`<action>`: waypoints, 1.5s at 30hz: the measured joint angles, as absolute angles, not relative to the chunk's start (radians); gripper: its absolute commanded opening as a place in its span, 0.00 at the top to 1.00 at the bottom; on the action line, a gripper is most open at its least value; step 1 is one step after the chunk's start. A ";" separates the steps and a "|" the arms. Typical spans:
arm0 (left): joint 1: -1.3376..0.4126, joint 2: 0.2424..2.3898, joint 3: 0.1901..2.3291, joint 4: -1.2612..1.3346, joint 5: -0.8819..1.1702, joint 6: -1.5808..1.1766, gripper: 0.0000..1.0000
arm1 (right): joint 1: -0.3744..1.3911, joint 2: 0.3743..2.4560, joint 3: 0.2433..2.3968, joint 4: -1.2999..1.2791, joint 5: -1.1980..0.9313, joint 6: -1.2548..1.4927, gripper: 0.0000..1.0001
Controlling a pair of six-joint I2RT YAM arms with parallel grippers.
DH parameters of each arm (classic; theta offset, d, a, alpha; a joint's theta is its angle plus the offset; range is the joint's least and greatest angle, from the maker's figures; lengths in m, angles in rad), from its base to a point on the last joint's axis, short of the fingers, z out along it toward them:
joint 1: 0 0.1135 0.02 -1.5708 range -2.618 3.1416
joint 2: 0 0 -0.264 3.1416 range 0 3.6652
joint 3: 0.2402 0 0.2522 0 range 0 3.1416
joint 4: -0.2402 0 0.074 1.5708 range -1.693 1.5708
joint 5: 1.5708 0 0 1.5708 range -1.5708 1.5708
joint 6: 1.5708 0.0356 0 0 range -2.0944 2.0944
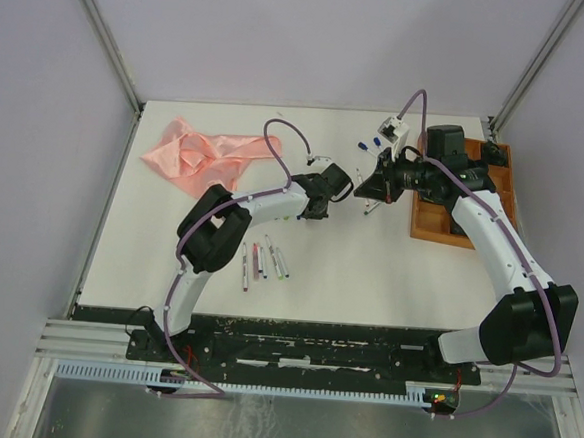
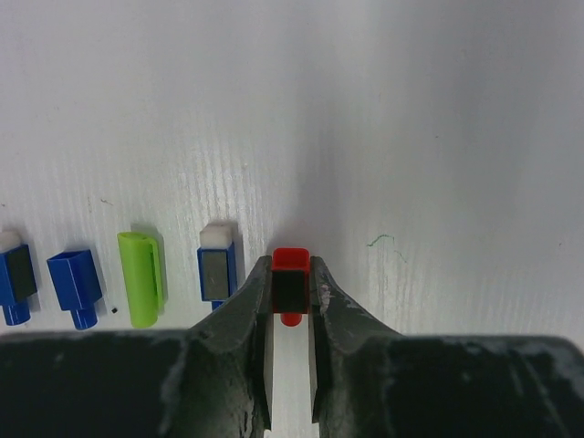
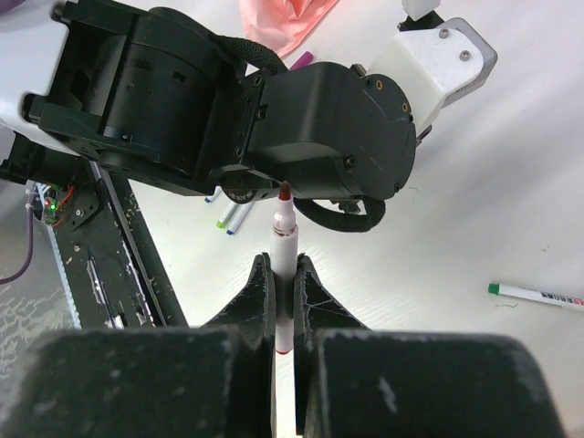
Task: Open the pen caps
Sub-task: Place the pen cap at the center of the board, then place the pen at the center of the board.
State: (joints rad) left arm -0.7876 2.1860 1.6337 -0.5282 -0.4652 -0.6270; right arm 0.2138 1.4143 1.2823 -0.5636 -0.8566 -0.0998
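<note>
A red pen cap (image 2: 290,265) sits between the fingertips of my left gripper (image 2: 291,274), which is shut on it just above the white table, at the end of a row of loose pen caps: three blue (image 2: 217,271) and one green (image 2: 140,276). My right gripper (image 3: 284,269) is shut on a white pen (image 3: 284,239) whose bare red tip points at the left wrist. In the top view the left gripper (image 1: 340,182) and the right gripper (image 1: 366,191) stand close together at mid table. Several pens (image 1: 264,260) lie nearer the front.
A pink cloth (image 1: 201,155) lies at the back left. A wooden tray (image 1: 504,194) sits at the right under the right arm. Two blue caps (image 1: 369,142) lie near the back. A green-ended pen (image 3: 534,294) lies on the table right of the right gripper.
</note>
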 measured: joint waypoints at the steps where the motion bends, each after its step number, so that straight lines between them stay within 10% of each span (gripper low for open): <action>1: -0.788 2.186 1.634 -0.529 -0.465 -0.627 0.75 | 0.214 1.414 1.282 -0.562 -0.857 -0.099 1.00; 26: -0.788 2.140 1.611 -0.530 -0.448 -0.626 0.64 | 0.206 1.401 1.275 -0.535 -0.889 -0.075 1.00; 45: -0.788 1.245 0.756 -0.046 -0.293 -0.535 0.43 | 0.186 1.245 1.176 -0.387 -1.016 -0.011 1.00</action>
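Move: The red cap is already down on the board between my left fingertips, practically at the hand point. In line with it on the left are the dark-blue cap at about 3 cm, the light-green one at 6 and a blue one at 9. The nearest uncapped pen is some 13 cm back and 6 cm left. From my right hand, still gripping the red pen, the cap lies about 7 cm ahead, 9 left and 23 below. I hold my left hand still over the board and keep opening the fingers until they let go of the red cap. Then I lift clear about 12 cm, drawing back some 10 cm and left about 7 towards the uncapped pens, tipping the fingers up and to the right. Late on, my right hand keeps its grip on the pen and rises 5 cm, easing back 3. ##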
